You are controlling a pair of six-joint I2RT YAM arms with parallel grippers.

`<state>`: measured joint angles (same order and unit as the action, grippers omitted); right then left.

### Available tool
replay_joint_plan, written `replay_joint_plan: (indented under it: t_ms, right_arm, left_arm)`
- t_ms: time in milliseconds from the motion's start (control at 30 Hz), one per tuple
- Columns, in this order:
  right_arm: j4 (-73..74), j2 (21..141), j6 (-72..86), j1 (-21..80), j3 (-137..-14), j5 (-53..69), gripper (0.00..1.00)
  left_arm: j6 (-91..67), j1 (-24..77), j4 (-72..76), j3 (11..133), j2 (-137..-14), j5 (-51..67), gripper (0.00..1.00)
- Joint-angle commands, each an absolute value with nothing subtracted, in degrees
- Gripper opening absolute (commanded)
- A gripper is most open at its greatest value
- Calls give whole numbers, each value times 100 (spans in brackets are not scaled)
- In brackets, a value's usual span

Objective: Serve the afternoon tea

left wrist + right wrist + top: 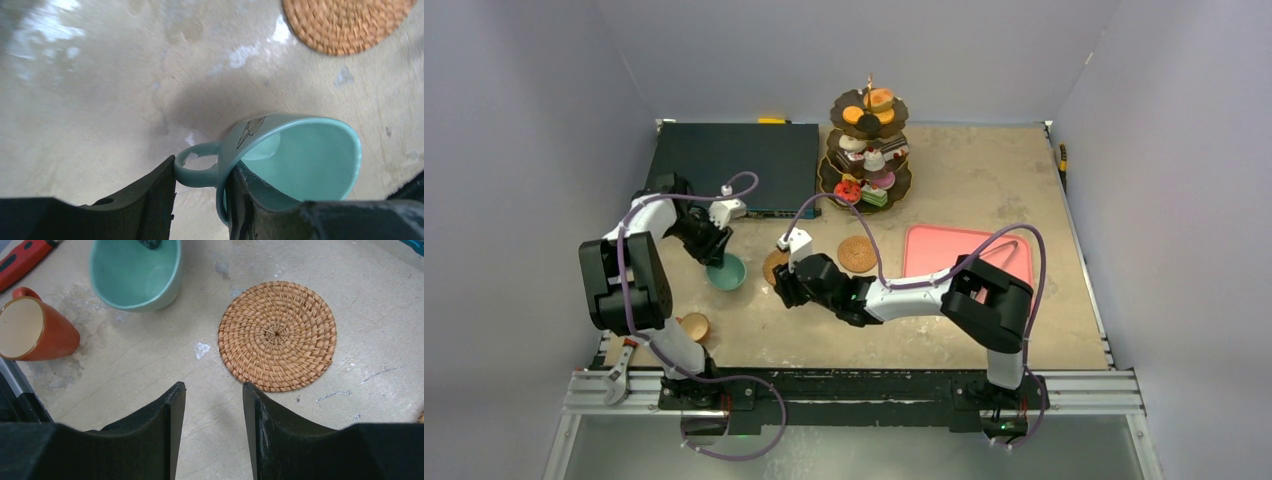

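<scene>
The teal cup point(726, 272) stands on the table, left of centre. My left gripper point(202, 172) is shut on it: one finger presses the outside of the handle point(197, 170), the other sits inside against the cup wall point(300, 160). My right gripper point(214, 387) hangs open and empty over bare table, just in front of a woven coaster point(277, 335). In the top view this gripper point(782, 288) partly covers that coaster point(774, 265), and a second coaster point(857, 253) lies to its right. The smaller tan cup point(694, 326) stands at the near left. The three-tier stand point(865, 150), loaded with toy cakes, stands at the back.
A pink tray point(969, 255) with black tongs point(1009, 245) lies to the right. A dark flat board point(732, 165) covers the back left. A red-handled tool point(22, 257) lies near the tan cup point(35, 330) at the table's near left edge.
</scene>
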<state>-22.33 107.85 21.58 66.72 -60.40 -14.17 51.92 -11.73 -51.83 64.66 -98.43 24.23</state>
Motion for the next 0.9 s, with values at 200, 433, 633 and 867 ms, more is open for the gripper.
replay_joint_plan:
  t_ms: [200,433,633,867]
  right_arm:
    - [-2381,10424,2205,6649,-5942,-1687,48]
    - [-2045,10436,2294,6651,-6072,-1747,47]
    - [-1378,10458,2189,6641,-6410,-1820,47]
    - [-590,10465,2136,6473,-6876,-1923,47]
  left_arm:
    - [3882,-967,-3662,6136,-9223,2792,14]
    - [4080,-968,-3967,6006,-9364,2736,49]
    - [4059,-978,-4183,6109,-9413,2713,92]
    - [4343,-1559,-4792,6630,-9029,2910,99]
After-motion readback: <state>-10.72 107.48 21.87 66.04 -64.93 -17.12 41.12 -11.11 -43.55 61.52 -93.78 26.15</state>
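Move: The left fingers hold the green cup by its handle and wall; its middle is about 3 cm right, 2 cm back and 2 cm below them. The nearer coaster lies some 12 cm to their right, 1 cm back and 5 cm down, with the orange cup about 14 cm back and 5 cm left of them. From the right hand, that coaster is roughly 5 cm ahead, neither left nor right, and 8 cm lower. Still pinching the green cup by its handle and wall, the left hand carries it forward about 4 cm, rising slightly and tipping its fingertips outward some 10 degrees, then eases back 2 cm and down a little. There the fingers spread wide and let go, leaving one over the cup's mouth. ##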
